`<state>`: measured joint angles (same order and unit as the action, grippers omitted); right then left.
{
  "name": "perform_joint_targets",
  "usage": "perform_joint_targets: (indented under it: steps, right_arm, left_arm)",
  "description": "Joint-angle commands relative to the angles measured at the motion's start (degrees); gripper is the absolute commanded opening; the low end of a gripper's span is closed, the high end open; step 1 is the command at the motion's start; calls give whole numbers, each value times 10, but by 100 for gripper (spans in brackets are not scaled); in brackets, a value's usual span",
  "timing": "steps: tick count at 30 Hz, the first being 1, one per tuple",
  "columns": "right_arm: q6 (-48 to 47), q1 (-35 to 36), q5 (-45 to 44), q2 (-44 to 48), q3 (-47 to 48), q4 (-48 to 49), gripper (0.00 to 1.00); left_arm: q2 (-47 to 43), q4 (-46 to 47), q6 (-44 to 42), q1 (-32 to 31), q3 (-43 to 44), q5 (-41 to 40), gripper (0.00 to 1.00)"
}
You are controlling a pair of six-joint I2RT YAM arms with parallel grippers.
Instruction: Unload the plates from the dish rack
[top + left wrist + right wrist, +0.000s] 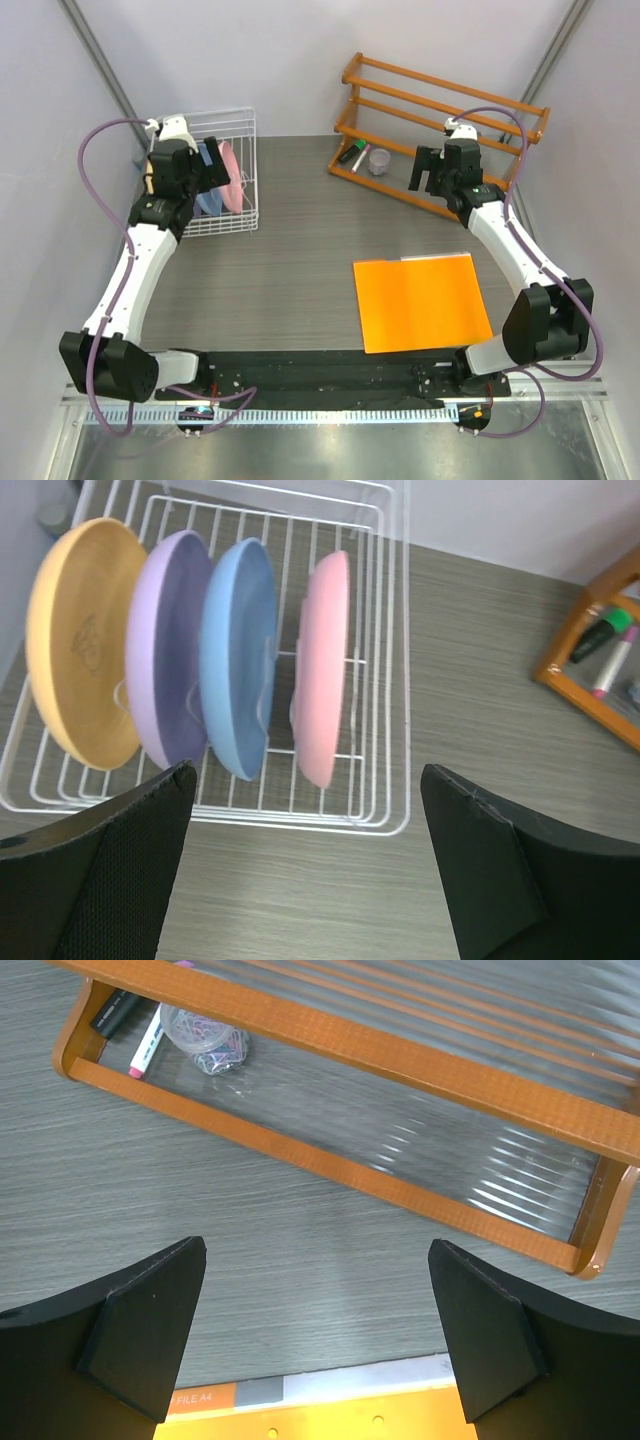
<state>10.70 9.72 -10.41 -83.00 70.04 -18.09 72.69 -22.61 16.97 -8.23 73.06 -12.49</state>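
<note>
In the white wire dish rack (408,680) several plates stand on edge in a row: yellow-orange (80,640), lavender (165,650), light blue (235,650) and pink (325,670). My left gripper (308,770) hovers open above the rack, its jaws wide apart with nothing between them. From above, the left gripper (200,170) sits at the left side of the rack (245,150), with the pink plate (229,175) showing beside it. Far to the right, my right gripper (318,1250) hangs open and empty over bare table.
An orange-brown wooden slatted shelf (440,110) stands at the back right, holding markers (140,1045) and a clear cup of clips (205,1040). A flat orange sheet (420,300) lies on the table at the front right. Grey walls close in both sides.
</note>
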Motion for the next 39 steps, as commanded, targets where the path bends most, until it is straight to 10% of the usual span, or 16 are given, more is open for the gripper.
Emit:
perform_joint_targets:
  steps: [1, 24, 33, 39]
  right_arm:
    - [-5, 3, 14, -5, 31, 8, 100]
    - [-10, 3, 15, -41, 45, -8, 100]
    - [-9, 3, 15, -38, 41, -11, 100]
    - [-9, 3, 18, -38, 41, -13, 100]
  left_arm:
    - [27, 77, -21, 1, 14, -85, 92]
    - [248, 112, -60, -64, 120, -242, 63]
    - [300, 95, -60, -65, 134, -296, 40]
    - [309, 84, -57, -71, 140, -304, 0]
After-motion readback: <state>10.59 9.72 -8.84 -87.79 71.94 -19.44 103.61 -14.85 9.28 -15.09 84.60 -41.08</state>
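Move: The pink plate stands on edge in the dish rack, its middle about 14 cm ahead of the left gripper, 1 cm to its left and roughly 17 cm below. Level with the pink plate front to back and at its height, the blue plate stands some 5 cm to its left, the purple about 9 cm and the yellow about 13 cm. From the right gripper the pink plate lies around 43 cm left, 9 cm ahead and 10 cm lower. Bring the left gripper forward and down about 10 cm each way to the upper near rim of the pink plate, reaching forward mostly first, then sinking. Roll its left side up some 20 degrees and swing it about 15 degrees counter-clockwise, tipping it down a little. Close the fingers progressively until they pinch the rim. Lower the open right gripper slightly, touching nothing. ##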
